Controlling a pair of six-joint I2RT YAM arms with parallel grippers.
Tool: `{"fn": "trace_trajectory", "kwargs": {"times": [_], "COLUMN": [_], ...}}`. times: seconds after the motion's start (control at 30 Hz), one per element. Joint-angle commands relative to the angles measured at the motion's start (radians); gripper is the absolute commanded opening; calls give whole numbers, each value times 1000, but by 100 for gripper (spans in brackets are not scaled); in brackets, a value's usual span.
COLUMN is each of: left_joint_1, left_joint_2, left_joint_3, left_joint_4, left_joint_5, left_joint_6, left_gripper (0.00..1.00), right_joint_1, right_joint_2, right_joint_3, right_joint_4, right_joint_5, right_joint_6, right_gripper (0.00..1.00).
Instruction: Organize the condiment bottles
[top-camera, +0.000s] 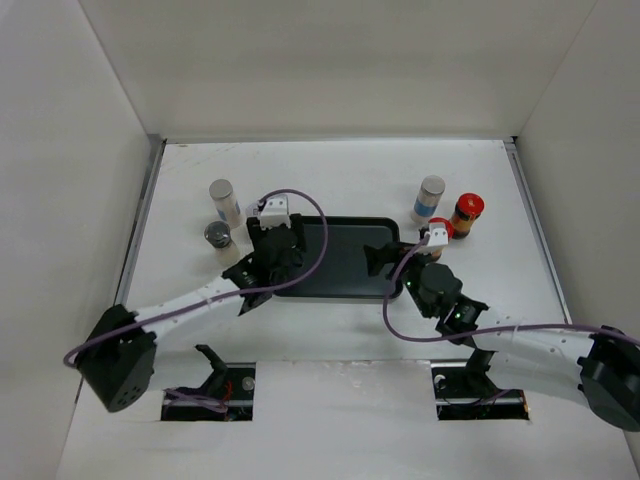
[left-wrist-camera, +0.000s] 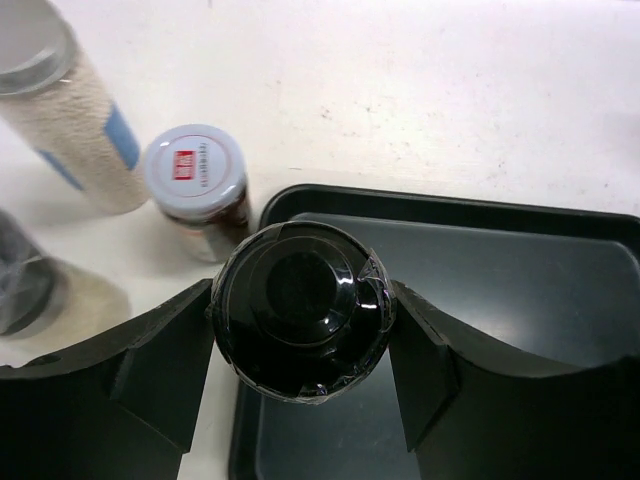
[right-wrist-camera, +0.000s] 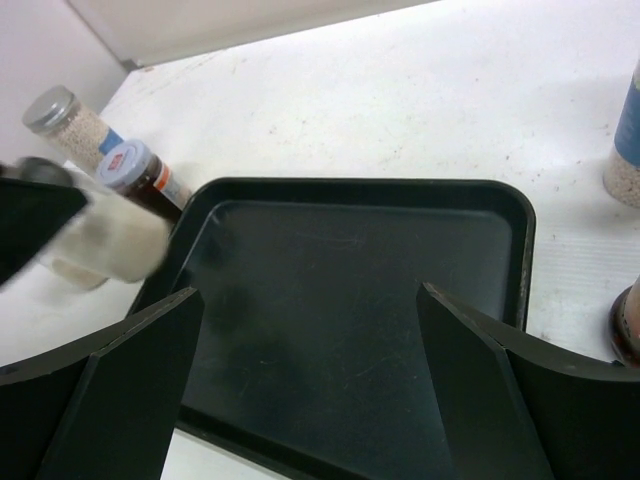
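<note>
My left gripper (left-wrist-camera: 303, 305) is shut on a black-capped cream bottle (left-wrist-camera: 303, 345), its fingers pressed on both sides of the cap, over the left rim of the flat black tray (left-wrist-camera: 520, 270). From the right wrist this bottle (right-wrist-camera: 112, 240) shows blurred at the tray's left edge. My right gripper (right-wrist-camera: 308, 295) stands open and holds nothing above the tray's near right part (top-camera: 388, 270). Left of the tray stand a white-capped brown jar (left-wrist-camera: 196, 185), a pale blue-labelled jar (left-wrist-camera: 75, 115) and a dark-capped jar (top-camera: 217, 235). To the right stand a blue-labelled jar (top-camera: 430, 197) and two red-capped jars (top-camera: 467, 213).
White walls close in the table on the left, back and right. The second red-capped jar (top-camera: 440, 229) stands right against my right wrist, partly hidden by it. Purple cables loop over both arms above the tray's rim (top-camera: 345, 222).
</note>
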Motion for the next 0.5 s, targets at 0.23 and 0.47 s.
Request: {"fn": "trace_trajectory", "kwargs": {"times": [0.23,0.47], "left_joint_1": [123,151], "left_joint_2": [285,366], "left_joint_3": [135,96], "left_joint_4": [310,409], "left_joint_5": [124,172], "left_joint_6": [39,31], "left_gripper": [36,45], "right_joint_1": [-29,-32], "right_joint_2": [-33,-11], "right_joint_3": [-15,-12], "right_joint_4": [50,58], "right_joint_5": [6,-2], "right_joint_6": [28,31], "right_gripper": [94,95]}}
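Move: The left hand, holding the black-capped bottle over the tray's left side, has the far-left corner of the tray about 7 cm ahead, 2 cm to its right and 14 cm below. The white-lidded jar stands outside that corner, some 8 cm ahead and 6 cm left of the hand; the silver-lidded bottle is about 10 cm ahead and 14 cm left. From the right hand the corner lies roughly 12 cm ahead and 21 cm left. Still pinching the black-capped bottle just under its cap, the left hand carries it forward and down in equal measure, about 6 cm each and slowing, towards the inside of the tray's far-left corner, to the right of the white-lidded jar. The fingers keep their hold while the wrist tips down slightly. ##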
